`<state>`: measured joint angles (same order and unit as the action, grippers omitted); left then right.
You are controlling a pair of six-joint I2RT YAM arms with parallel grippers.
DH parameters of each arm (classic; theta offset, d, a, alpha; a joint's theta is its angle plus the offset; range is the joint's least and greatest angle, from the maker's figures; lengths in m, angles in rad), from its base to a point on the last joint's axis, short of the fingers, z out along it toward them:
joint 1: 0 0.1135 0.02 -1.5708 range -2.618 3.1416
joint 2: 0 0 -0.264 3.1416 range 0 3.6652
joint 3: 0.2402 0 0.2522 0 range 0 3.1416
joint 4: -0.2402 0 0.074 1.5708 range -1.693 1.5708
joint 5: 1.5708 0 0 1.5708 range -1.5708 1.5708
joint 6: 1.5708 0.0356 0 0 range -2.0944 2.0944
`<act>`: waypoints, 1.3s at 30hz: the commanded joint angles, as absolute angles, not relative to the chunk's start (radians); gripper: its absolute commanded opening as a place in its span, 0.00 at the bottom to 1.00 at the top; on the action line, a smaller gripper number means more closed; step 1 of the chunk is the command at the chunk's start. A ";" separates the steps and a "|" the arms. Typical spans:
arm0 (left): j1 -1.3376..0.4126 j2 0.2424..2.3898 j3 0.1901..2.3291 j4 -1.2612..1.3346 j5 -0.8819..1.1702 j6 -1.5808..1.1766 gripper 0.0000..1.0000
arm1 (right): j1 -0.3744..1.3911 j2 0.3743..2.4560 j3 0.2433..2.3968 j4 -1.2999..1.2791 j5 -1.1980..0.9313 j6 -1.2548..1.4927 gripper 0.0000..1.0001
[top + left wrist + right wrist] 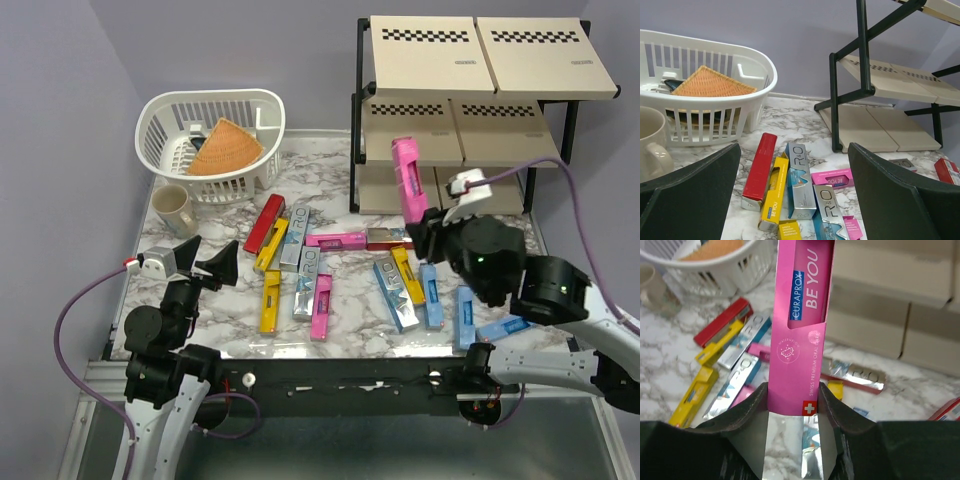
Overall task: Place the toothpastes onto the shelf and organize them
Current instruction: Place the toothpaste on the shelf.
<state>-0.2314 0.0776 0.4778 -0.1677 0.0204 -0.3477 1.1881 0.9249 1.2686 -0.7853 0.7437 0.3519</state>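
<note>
My right gripper (425, 228) (794, 400) is shut on the lower end of a pink toothpaste (407, 180) (800, 315). It holds the carton nearly upright above the table, in front of the shelf (430, 55) (875, 315). No toothpaste shows on the shelf's beige panels. Several toothpastes lie scattered on the marble table, among them a red one (264, 222) (756, 170), a yellow one (271, 300), a silver one (293, 238) (800, 180) and a light blue one (430, 283). My left gripper (205, 258) (795, 150) hangs open and empty at the near left, facing the pile.
A white plastic basket (210, 97) (760, 65) holding a woven orange piece stands at the back left. A beige mug (172, 205) (650, 140) sits just in front of it. The shelf's black frame (835, 100) stands at the back right.
</note>
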 commanded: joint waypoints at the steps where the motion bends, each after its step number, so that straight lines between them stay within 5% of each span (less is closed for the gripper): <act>1: -0.245 0.057 0.494 -0.189 0.043 -0.345 0.99 | 1.054 0.910 1.437 -0.663 0.776 0.054 0.35; 14: -0.271 0.051 0.494 -0.190 0.037 -0.339 0.99 | 0.758 1.099 1.847 -0.416 0.736 -0.483 0.35; 29: -0.288 0.063 0.494 -0.190 0.035 -0.336 0.99 | 0.279 1.537 2.288 -0.548 0.376 -0.486 0.34; 39: -0.290 0.081 0.491 -0.186 0.043 -0.334 0.99 | 0.100 1.594 2.214 -0.592 0.195 -0.373 0.35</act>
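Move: The right hand already holds the pink toothpaste; the top shelf's right panel lies about 30 cm ahead, 25 cm to its right and 10 cm higher. The top shelf's left panel is also 30 cm ahead, only 6 cm right and 10 cm up, while the middle shelf's right panel is some 25 cm ahead, 22 cm right and 12 cm below. From the left hand the top right panel is roughly 30 cm ahead, 56 cm right, 13 cm up. Still pinching the toothpaste, the right hand climbs about 27 cm rightward, then sinks forward over the top shelf. ##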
